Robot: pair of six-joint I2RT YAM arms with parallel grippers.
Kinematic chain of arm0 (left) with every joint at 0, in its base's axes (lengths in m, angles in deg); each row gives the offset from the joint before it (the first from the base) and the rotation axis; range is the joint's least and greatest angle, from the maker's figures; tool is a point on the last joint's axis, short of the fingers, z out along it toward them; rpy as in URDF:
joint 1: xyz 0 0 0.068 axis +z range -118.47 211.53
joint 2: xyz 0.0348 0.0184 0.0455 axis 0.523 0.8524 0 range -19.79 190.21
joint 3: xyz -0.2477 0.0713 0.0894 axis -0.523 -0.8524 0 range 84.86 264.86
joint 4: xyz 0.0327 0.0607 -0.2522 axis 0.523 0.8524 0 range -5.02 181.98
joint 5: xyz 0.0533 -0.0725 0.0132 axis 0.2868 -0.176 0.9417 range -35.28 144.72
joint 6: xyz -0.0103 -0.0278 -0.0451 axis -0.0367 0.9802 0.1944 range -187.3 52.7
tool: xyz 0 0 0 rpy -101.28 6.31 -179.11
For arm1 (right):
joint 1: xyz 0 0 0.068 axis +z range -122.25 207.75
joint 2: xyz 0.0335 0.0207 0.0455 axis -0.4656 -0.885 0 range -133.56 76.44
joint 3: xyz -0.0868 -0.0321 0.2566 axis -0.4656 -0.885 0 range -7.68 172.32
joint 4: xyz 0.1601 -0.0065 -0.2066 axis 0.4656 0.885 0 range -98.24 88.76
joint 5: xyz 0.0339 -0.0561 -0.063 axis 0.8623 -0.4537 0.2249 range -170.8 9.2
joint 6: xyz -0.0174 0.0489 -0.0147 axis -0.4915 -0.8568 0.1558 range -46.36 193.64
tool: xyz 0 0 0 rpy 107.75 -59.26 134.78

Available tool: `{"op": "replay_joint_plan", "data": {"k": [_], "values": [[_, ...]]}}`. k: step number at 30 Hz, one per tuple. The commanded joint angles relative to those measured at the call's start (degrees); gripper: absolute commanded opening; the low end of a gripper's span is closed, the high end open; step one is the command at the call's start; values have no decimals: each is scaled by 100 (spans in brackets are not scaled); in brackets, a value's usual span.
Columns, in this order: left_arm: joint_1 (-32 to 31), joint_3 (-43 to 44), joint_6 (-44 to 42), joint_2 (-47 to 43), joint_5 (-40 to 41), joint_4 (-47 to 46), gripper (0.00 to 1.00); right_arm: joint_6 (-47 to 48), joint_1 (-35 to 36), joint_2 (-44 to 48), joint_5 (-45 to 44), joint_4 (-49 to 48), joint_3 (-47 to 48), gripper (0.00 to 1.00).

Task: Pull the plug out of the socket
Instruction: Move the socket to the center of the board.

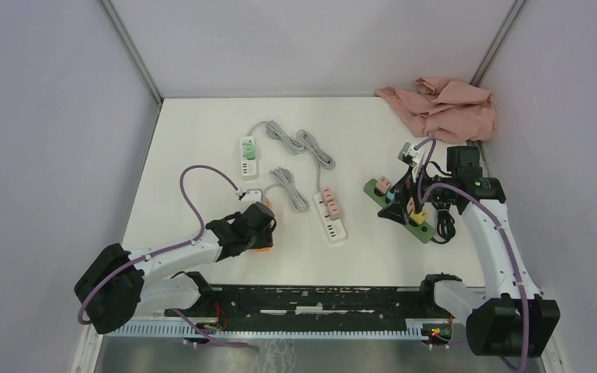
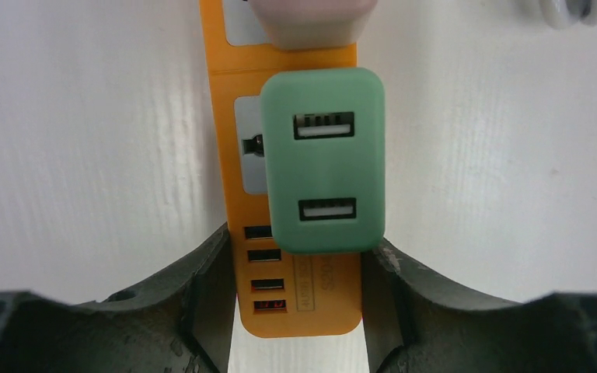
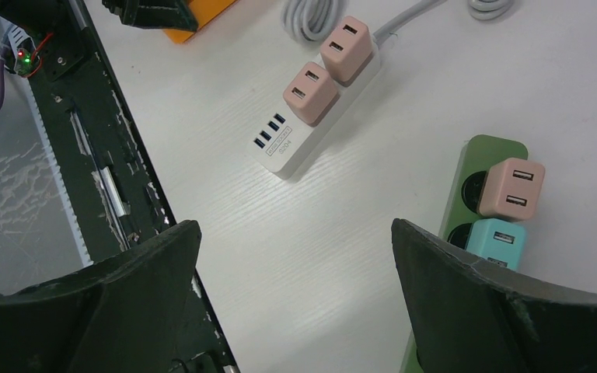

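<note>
An orange power strip (image 2: 303, 303) lies on the white table with a mint-green USB plug (image 2: 326, 159) seated in its socket and a pale plug (image 2: 311, 19) just beyond it. My left gripper (image 2: 295, 311) straddles the strip's near end below the green plug, and both fingers press against the strip's sides. In the top view this gripper (image 1: 258, 229) covers most of the strip (image 1: 261, 249). My right gripper (image 3: 295, 256) is open and empty, hovering over bare table beside a green power strip (image 3: 466, 167).
The green strip (image 1: 374, 186) carries a pink plug (image 3: 513, 186) and a cyan plug (image 3: 497, 242). A white strip with two pink plugs (image 1: 333, 217) lies mid-table, and another white strip (image 1: 249, 155) behind it. A pink cloth (image 1: 443, 105) lies at the back right.
</note>
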Motion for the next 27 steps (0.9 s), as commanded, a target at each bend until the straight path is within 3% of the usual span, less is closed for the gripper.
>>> {"op": "replay_joint_plan", "data": {"k": [1, 7, 13, 16, 21, 27], "values": [[-393, -90, 769, -283, -701, -544, 26, -58, 86, 132, 159, -15, 169, 100], [-1299, -138, 1724, -2, -423, -1107, 31, -158, 230, 72, 245, -107, 103, 100], [-1891, 326, 1893, 986, -398, -1772, 64, -235, 423, -25, 258, -170, 56, 100], [-2089, 646, 1749, 1327, -493, -1883, 76, -255, 509, -73, 248, -171, 59, 100], [-2226, 793, 1200, 1415, -1067, -2177, 81, -248, 654, -175, 185, -171, 56, 100], [-2261, 419, 222, 578, -1681, -2473, 82, -178, 807, -262, 228, -133, 65, 100]]}}
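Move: Between the left fingers is already the near part of the orange socket; its middle is some 4 cm ahead and 1 cm right. The clear spot at mid-board for its middle is about 13 cm right, level with the hand in reach. A grey cable bundle lies roughly 13 cm ahead and 8 cm right, the white socket 20 cm right and 6 cm ahead. From the right hand, the orange socket is about 35 cm left, level in reach, 18 cm below. Dragging the orange socket by its near end, the left hand goes right and somewhat back, staying low. After some 10 cm the fingers open and let go, and the hand carries on right, then back past the socket's near end, about 17 cm right and 7 back in all, tilting its fingertips rightward and turning clockwise some 20 degrees. Still wide open and touching nothing, the right hand drifts about 3 cm left. ##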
